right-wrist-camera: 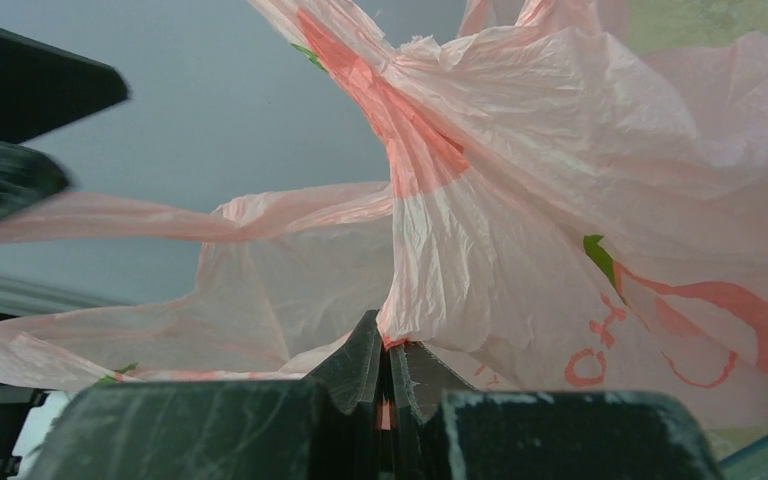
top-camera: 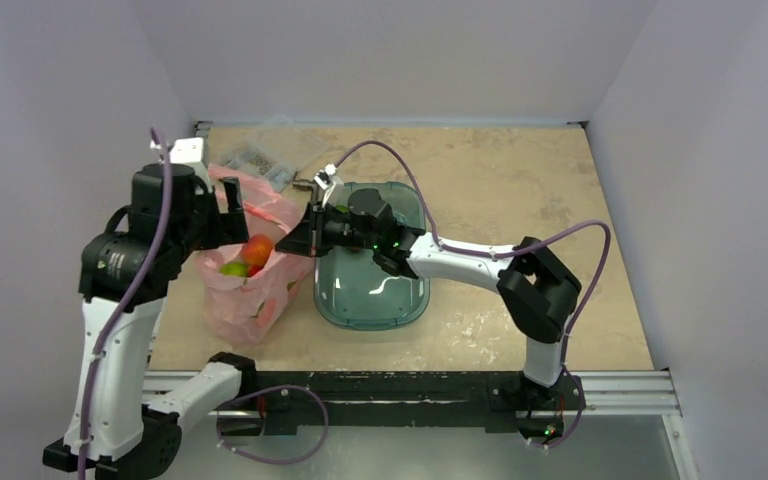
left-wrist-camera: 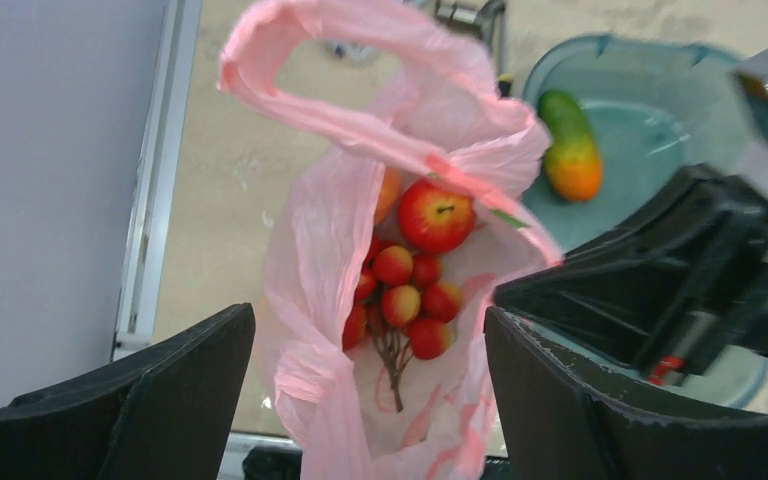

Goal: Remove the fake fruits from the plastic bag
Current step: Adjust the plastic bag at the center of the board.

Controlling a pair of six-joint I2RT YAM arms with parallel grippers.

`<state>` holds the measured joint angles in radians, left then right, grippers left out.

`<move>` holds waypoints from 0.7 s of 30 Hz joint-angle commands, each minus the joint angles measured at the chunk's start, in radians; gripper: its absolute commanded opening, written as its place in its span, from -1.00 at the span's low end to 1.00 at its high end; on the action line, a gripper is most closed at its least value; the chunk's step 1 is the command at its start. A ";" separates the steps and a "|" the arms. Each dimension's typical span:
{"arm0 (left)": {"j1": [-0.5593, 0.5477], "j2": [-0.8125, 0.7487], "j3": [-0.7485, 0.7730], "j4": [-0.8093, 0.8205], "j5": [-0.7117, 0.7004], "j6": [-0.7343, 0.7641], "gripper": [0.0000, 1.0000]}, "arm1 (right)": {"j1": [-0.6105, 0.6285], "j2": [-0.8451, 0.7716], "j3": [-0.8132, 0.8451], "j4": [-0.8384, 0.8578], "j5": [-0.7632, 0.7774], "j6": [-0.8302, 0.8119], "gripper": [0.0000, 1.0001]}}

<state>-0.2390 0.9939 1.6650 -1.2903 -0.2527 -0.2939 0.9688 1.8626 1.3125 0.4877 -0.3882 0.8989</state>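
The pink plastic bag (top-camera: 250, 285) stands at the table's left, mouth open. In the left wrist view the bag (left-wrist-camera: 310, 260) holds a round red fruit (left-wrist-camera: 436, 216), a bunch of small red fruits (left-wrist-camera: 400, 300) and a peach-orange fruit (left-wrist-camera: 388, 192). From above I see an orange-red fruit (top-camera: 257, 249) and a green fruit (top-camera: 233, 268) in it. My left gripper (left-wrist-camera: 370, 400) is open above the bag's mouth, its fingers (left-wrist-camera: 175, 390) either side of it. My right gripper (right-wrist-camera: 390, 355) is shut on the bag's right rim (right-wrist-camera: 430, 270); it also shows in the top view (top-camera: 295, 240).
A teal see-through tub (top-camera: 372, 290) stands right of the bag under my right arm, with a green-to-orange mango-like fruit (left-wrist-camera: 570, 148) inside. A small clear parts box (top-camera: 260, 158) lies at the back left. Walls close the left, back and right.
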 commanded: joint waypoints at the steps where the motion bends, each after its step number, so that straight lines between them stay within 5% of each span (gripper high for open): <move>1: 0.004 -0.019 -0.177 0.085 -0.086 0.061 0.72 | 0.002 -0.058 0.052 -0.027 -0.013 -0.073 -1.00; 7: 0.048 0.052 -0.380 0.114 -0.175 0.073 0.72 | 0.002 -0.061 0.056 -0.039 -0.017 -0.089 -1.00; 11: 0.089 0.060 -0.462 0.162 -0.069 0.057 0.56 | 0.002 -0.063 0.054 -0.038 -0.016 -0.092 -1.00; 17: 0.154 0.069 -0.506 0.197 0.016 0.040 -0.76 | 0.002 -0.059 0.061 -0.032 -0.011 -0.096 -1.00; 19: 0.195 -0.001 -0.516 0.251 0.053 0.013 -1.00 | 0.001 -0.042 0.077 -0.026 -0.014 -0.098 -1.00; 21: 0.232 -0.103 -0.531 0.330 0.086 -0.020 -1.00 | -0.002 -0.020 0.092 0.003 -0.023 -0.096 -1.00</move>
<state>-0.0711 1.0584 1.1458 -1.1172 -0.2474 -0.2550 0.9684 1.8584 1.3323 0.4305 -0.3889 0.8253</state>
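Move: The left rim of the plastic bag hangs almost straight under my open left hand, about 17 cm down and 3 cm to the left. The red apple inside the bag lies some 14 cm ahead, 5 cm right and 27 cm below; the small tomatoes are about 9 cm ahead, 2 cm right and 29 cm down. From my right hand, shut on the opposite rim, that left rim is about 10 cm left, 3 cm back and 6 cm lower. I drop my left hand about 16 cm towards the bag's left rim, drifting some 3 cm left and tipping the fingers some 25 degrees further down. The fingers stay wide open for most of the way, then snap shut as the descent ends, pinching the thin film. My right hand keeps its grip on the other rim, nearly still. ##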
